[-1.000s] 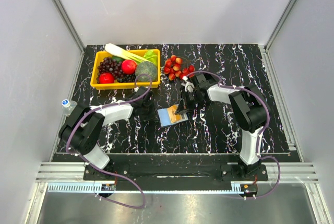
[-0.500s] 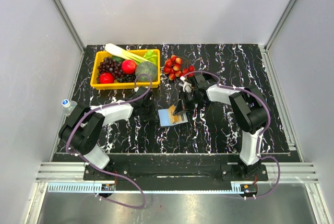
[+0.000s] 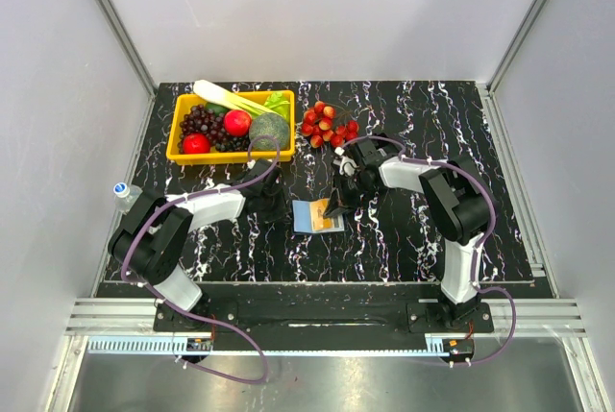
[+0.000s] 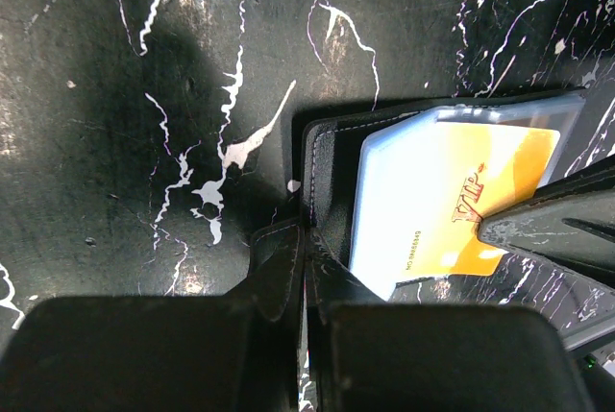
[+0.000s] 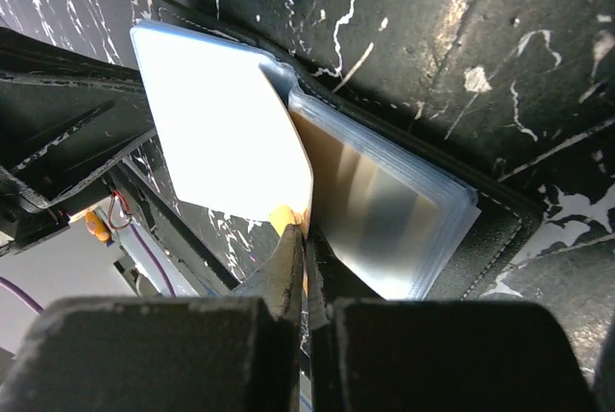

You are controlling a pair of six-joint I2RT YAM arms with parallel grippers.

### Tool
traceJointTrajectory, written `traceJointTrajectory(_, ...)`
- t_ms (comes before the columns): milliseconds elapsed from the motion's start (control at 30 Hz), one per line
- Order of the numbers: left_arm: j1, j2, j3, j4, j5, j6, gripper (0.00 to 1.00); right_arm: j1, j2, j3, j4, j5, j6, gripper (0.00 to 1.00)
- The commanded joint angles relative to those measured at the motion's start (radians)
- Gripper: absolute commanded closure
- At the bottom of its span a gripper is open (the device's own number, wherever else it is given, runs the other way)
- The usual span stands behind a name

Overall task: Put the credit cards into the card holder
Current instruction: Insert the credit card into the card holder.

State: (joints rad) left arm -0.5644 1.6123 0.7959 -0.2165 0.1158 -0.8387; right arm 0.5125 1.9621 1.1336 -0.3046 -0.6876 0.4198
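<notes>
The card holder (image 3: 307, 218) lies open at the middle of the table, black outside (image 4: 332, 148) with light-blue sleeves inside. My left gripper (image 4: 306, 244) is shut on its black cover at the left edge; from above it (image 3: 288, 210) sits just left of the holder. An orange-gold credit card (image 4: 480, 196) lies slantwise on the top sleeve, part of it inside. My right gripper (image 5: 307, 234) is shut on that card's orange corner (image 5: 285, 216), at the holder's right side (image 3: 333, 207). Clear stacked sleeves (image 5: 404, 230) fan out beside it.
A yellow basket (image 3: 174, 151) with grapes, apples and greens stands at the back left. Strawberries (image 3: 327, 124) lie in a heap just behind the right arm. A small bottle (image 3: 123, 191) stands at the table's left edge.
My right gripper has moved a little nearer and leftwards with the card, pushing it over the sleeve. The holder has turned slightly flatter. The left arm has held still.
</notes>
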Motion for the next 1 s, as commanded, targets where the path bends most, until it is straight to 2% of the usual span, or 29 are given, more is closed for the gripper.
traceJointTrajectory(0,-0.029,0.067,0.002,0.078,0.041,-0.01,1.0,0.067,0.061,0.017,-0.057,0.079,0.007,1.0)
traceJointTrajectory(233,-0.029,0.025,-0.004,0.036,-0.013,0.003,1.0,0.067,0.052,0.052,-0.062,0.083,0.008,1.0)
traceJointTrajectory(400,-0.028,-0.02,-0.003,0.029,-0.033,-0.002,0.78,0.066,0.06,0.049,-0.064,0.085,0.007,1.0)
traceJointTrajectory(500,-0.028,-0.043,-0.018,0.063,-0.028,-0.01,0.76,0.067,0.06,0.049,-0.071,0.092,-0.001,1.0)
traceJointTrajectory(733,-0.02,-0.087,-0.063,0.126,-0.005,-0.033,0.55,0.067,0.05,0.052,-0.08,0.102,-0.006,1.0)
traceJointTrajectory(967,-0.015,-0.077,-0.1,0.212,0.065,-0.04,0.48,0.067,0.04,0.055,-0.091,0.109,-0.009,1.0)
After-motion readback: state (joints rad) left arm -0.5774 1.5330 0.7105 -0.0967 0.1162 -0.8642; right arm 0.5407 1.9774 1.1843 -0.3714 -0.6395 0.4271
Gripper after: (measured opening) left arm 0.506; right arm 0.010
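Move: The orange card, partly in the holder's clear sleeve, has its middle about 6 cm right of the left fingertips and 2 cm ahead; from the right fingertips, which hold it, some 1 cm left and 1 cm ahead, all near table height. The blue page at the holder's left side lies about 3 cm right and 2 cm ahead of the left hand. The melon sits roughly 23 cm ahead of that hand and 4 cm left. The left edge of the card holder is let go as the left hand's shut fingers, resting there, part to about half open and rise roughly 1 cm, drifting a little right and tilting some 5 degrees. The orange card stays pinched in the right fingers, that hand holding almost in place over the holder with only a few degrees of turn. ##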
